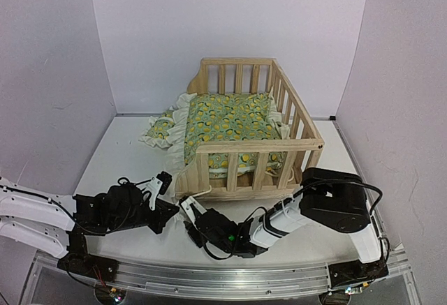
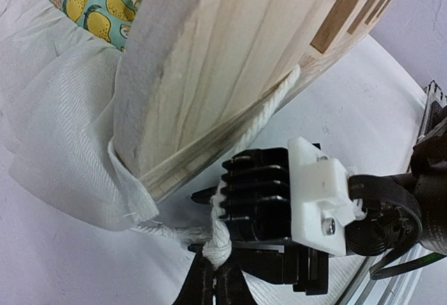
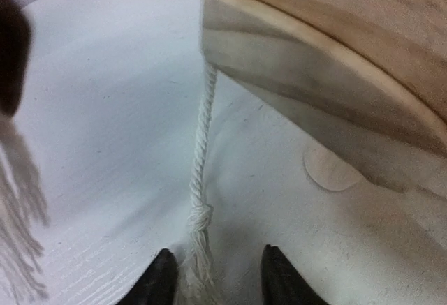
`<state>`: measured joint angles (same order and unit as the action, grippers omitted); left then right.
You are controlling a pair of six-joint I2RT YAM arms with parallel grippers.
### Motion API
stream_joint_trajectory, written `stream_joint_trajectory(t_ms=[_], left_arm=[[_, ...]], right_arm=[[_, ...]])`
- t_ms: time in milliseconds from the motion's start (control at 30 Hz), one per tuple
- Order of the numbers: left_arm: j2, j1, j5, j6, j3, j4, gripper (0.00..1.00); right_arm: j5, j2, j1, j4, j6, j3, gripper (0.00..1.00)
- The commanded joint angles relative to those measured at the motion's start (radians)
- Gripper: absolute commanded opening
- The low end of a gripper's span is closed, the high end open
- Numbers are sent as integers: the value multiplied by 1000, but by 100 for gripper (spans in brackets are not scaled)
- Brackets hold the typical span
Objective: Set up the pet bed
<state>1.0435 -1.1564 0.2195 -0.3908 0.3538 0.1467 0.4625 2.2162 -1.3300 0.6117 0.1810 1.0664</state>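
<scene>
The pet bed (image 1: pixel 279 144), a pale pine slatted frame, stands mid-table. Its lemon-patterned cushion (image 1: pixel 227 120) lies inside and spills over the low left side, with the small pillow (image 1: pixel 161 125) beside it. My left gripper (image 2: pixel 213 271) is by the bed's near-left corner, shut on the knot of a white cord (image 2: pixel 220 243). My right gripper (image 3: pixel 217 250) lies low at the same corner, open. The frayed end of a second white cord (image 3: pixel 200 216) lies between its fingers, and that cord runs up to the bed's base (image 3: pixel 314 75).
The cushion's cream ruffle (image 2: pixel 63 130) drapes on the table beside the frame's corner (image 2: pixel 230 54). The right gripper's black-and-white body (image 2: pixel 307 200) sits close against my left fingers. White walls enclose the table on the left, back and right.
</scene>
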Motion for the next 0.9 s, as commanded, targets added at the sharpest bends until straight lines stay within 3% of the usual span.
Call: stream_joint_trajectory(t_ms=[0, 67, 367, 633, 867], left_arm=[[-3, -2, -10, 4, 47, -26, 0], [-17, -1, -4, 5, 50, -56, 0], [-19, 7, -63, -9, 50, -72, 0], [52, 8, -124, -2, 79, -14, 0], [102, 8, -124, -7, 82, 0, 0]], right_arm=[[41, -17, 5, -35, 11, 11, 15], [36, -72, 5, -55, 21, -21, 0], [-129, -449, 0, -109, 115, -251, 0], [-207, -596, -1, -124, 61, -274, 0], [-164, -614, 0, -108, 11, -222, 0]])
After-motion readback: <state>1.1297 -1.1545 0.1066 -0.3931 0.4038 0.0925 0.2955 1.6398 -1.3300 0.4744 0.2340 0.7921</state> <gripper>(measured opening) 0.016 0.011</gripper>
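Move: The loose rope end lies right at the right hand's half-open fingers, about 1 cm ahead of them and level. From that hand the pet bed's near-left corner is some 7 cm ahead and 2 cm left, 2 cm up; the rope end held by the left hand is about 3 cm back, 3 cm left and 8 cm higher. From the left hand the loose end lies roughly 4 cm ahead, 3 cm right and 8 cm below. Right fingers pinch the loose rope end, then lift about 14 cm and move right; left keeps its grip. ##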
